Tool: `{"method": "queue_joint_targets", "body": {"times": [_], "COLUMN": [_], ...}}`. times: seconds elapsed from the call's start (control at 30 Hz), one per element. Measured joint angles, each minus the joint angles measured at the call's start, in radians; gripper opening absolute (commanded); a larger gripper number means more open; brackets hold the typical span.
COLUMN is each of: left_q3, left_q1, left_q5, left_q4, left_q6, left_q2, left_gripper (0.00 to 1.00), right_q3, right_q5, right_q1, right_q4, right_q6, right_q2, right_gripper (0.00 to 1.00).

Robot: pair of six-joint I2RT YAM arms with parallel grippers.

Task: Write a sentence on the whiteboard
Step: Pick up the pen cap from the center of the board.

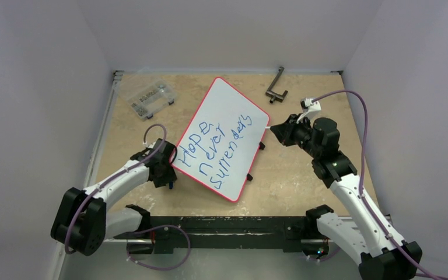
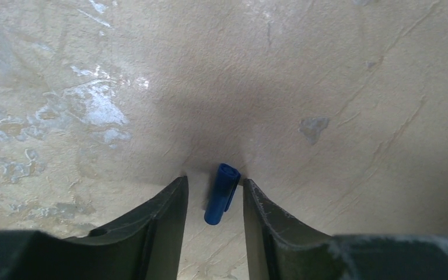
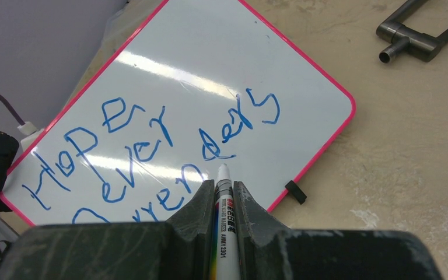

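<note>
The whiteboard lies slanted mid-table, white with a red rim. On it the sentence in blue marker reads "Hope never surrenders". My right gripper hovers at the board's right edge, shut on a white marker whose bare tip points at the lettering. My left gripper is low over the table just left of the board. Its jaws stand apart around a small blue cap lying on the table, with a gap on the cap's left side.
A clear plastic parts box sits at the back left. A dark metal handle lies at the back, right of the board. Small black clips stick out from the board's rim. White walls enclose the table.
</note>
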Motion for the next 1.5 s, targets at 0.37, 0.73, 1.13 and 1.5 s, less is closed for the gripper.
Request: {"method": "queue_joint_targets", "body": {"times": [0.37, 0.73, 1.13, 1.5], "left_q3": [0.013, 0.016, 0.021, 0.077], "left_q1": [-0.022, -0.027, -0.033, -0.032], "left_q5": [-0.042, -0.05, -0.04, -0.073], "left_q4": [-0.016, -0.02, -0.053, -0.222], "left_q6": [-0.032, -0.056, -0.058, -0.063], "left_q2": [0.023, 0.028, -0.087, -0.338], "left_gripper": [0.19, 0.0, 0.0, 0.0], "right_q3": [0.0, 0.0, 0.0, 0.007], "right_q5": [0.0, 0.0, -0.009, -0.162], "right_q1": [0.0, 0.0, 0.0, 0.0], "right_q4": [-0.001, -0.002, -0.024, -0.016], "right_q6": [0.0, 0.0, -0.002, -0.003], "right_q2": [0.0, 0.0, -0.026, -0.039], "right_gripper": [0.0, 0.0, 0.0, 0.0]}}
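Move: The pen cap lies on the table right between the left gripper's open fingertips, less than 1 cm below and practically level with them otherwise. The raised whiteboard's nearest corner is about 8 cm ahead and 2 cm to the right; its middle is some 17 cm ahead and 21 cm right, roughly 7 cm higher. From the right hand, which holds the marker, the cap lies about 40 cm left, 11 cm back and 24 cm lower. Keep the left gripper down in place around the cap: narrow the fingers, let them open a little, then shut them so they pinch it. Lift straight up about 7 cm, letting the fingertips swing some 10 degrees forward. Late on, start drawing the right hand, still gripping the marker, about 3 cm back and left, turning it slightly counter-clockwise. ##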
